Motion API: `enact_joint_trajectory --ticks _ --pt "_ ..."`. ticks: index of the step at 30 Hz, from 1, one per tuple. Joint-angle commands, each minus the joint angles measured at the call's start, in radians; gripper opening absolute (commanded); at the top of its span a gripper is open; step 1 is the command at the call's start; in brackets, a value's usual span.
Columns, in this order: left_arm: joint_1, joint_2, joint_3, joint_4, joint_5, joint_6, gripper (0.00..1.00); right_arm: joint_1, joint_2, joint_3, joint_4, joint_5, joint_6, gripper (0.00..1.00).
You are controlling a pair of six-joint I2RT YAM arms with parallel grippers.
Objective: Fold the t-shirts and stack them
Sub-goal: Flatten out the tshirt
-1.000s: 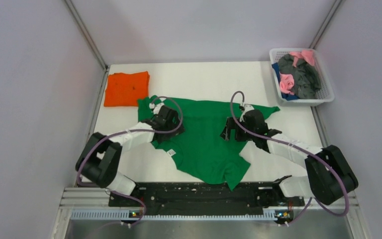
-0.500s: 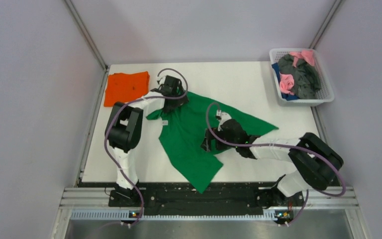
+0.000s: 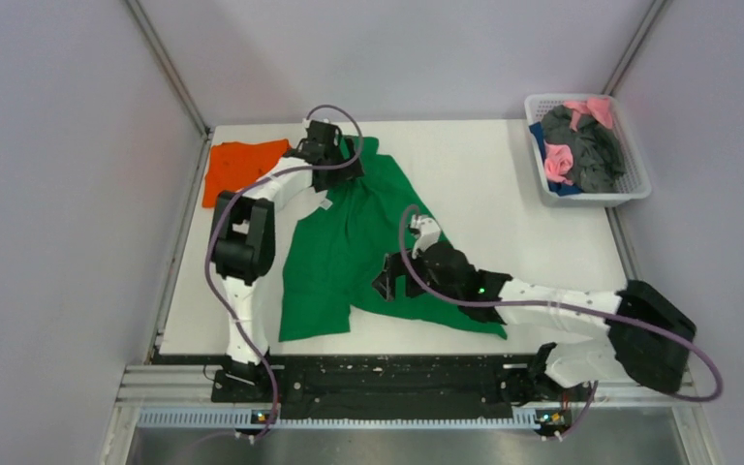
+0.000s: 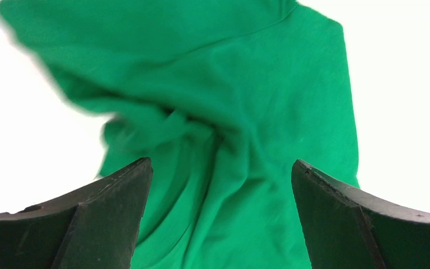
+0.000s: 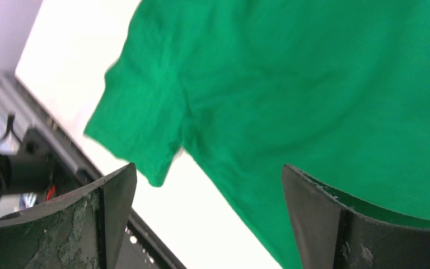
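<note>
The green t-shirt (image 3: 349,247) lies rumpled on the white table, running from the back centre down to the near edge. The orange t-shirt (image 3: 242,167) lies folded at the back left. My left gripper (image 3: 337,172) hovers over the green shirt's far end; in the left wrist view it (image 4: 218,162) is open, with bunched green cloth (image 4: 224,112) beyond the jaws. My right gripper (image 3: 387,283) is over the shirt's near right part; in the right wrist view it (image 5: 210,168) is open and empty, with a sleeve (image 5: 145,123) and bare table below it.
A white basket (image 3: 639,190) at the back right holds pink, dark grey and blue garments. Grey walls enclose the table on the left, back and right. The metal rail (image 3: 397,383) with the arm bases runs along the near edge.
The green shirt has swung from lying crosswise to lying lengthwise. My left gripper moved to the back of the table. My right gripper moved left and nearer.
</note>
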Motion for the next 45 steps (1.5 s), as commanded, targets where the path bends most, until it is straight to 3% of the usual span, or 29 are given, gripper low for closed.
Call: enact_joint_trajectory --ticks 1,5,9,18,22,26,35,39,45 --pt "0.008 -0.305 -0.131 -0.082 -0.017 0.041 0.99 -0.048 -0.202 -0.045 -0.178 0.293 0.036 0.99" --pt "-0.004 -0.556 -0.381 -0.120 -0.060 -0.025 0.99 -0.132 -0.356 -0.110 -0.274 0.261 0.078 0.99" --pt "-0.062 -0.759 -0.629 -0.100 -0.055 -0.063 0.99 -0.151 -0.385 -0.154 -0.339 0.212 0.117 0.99" --pt "-0.145 -0.819 -0.980 0.091 0.117 -0.176 0.99 -0.180 -0.201 -0.158 -0.359 0.219 0.158 0.99" --pt "-0.145 -0.747 -0.959 0.095 0.066 -0.177 0.99 -0.249 -0.083 -0.134 -0.310 0.209 0.142 0.99" --pt "-0.136 -0.617 -0.867 0.042 -0.100 -0.184 0.99 -0.325 0.066 -0.077 -0.265 0.228 0.092 0.99" --pt "-0.086 -0.453 -0.623 -0.038 -0.136 -0.127 0.98 -0.514 0.301 0.157 -0.266 0.143 -0.032 0.97" --pt "-0.087 -0.573 -0.646 -0.075 -0.118 -0.123 0.98 -0.516 0.202 0.202 -0.343 0.161 -0.044 0.97" --pt "-0.088 -0.925 -0.854 -0.215 -0.177 -0.179 0.99 -0.518 -0.182 0.063 -0.472 0.291 -0.041 0.99"
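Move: The root of the t-shirt's near-left sleeve lies about 29 cm back and 5 cm left of my left hand, 4 cm below; the collar label is some 11 cm back and 9 cm left of that hand, the folded orange shirt 4 cm back, 28 cm left. From my right hand, the t-shirt's near-right part is 2 cm back, 14 cm right, 7 cm below; its near-right corner is 14 cm back, 30 cm right. I lift both open grippers over the t-shirt, my left coming back about 27 cm and my right crossing rightward, and lower them onto its near side. Then both push the cloth forward, the left some 10 cm and the right about 15 cm, the right turning clockwise, before both lift and start back. ##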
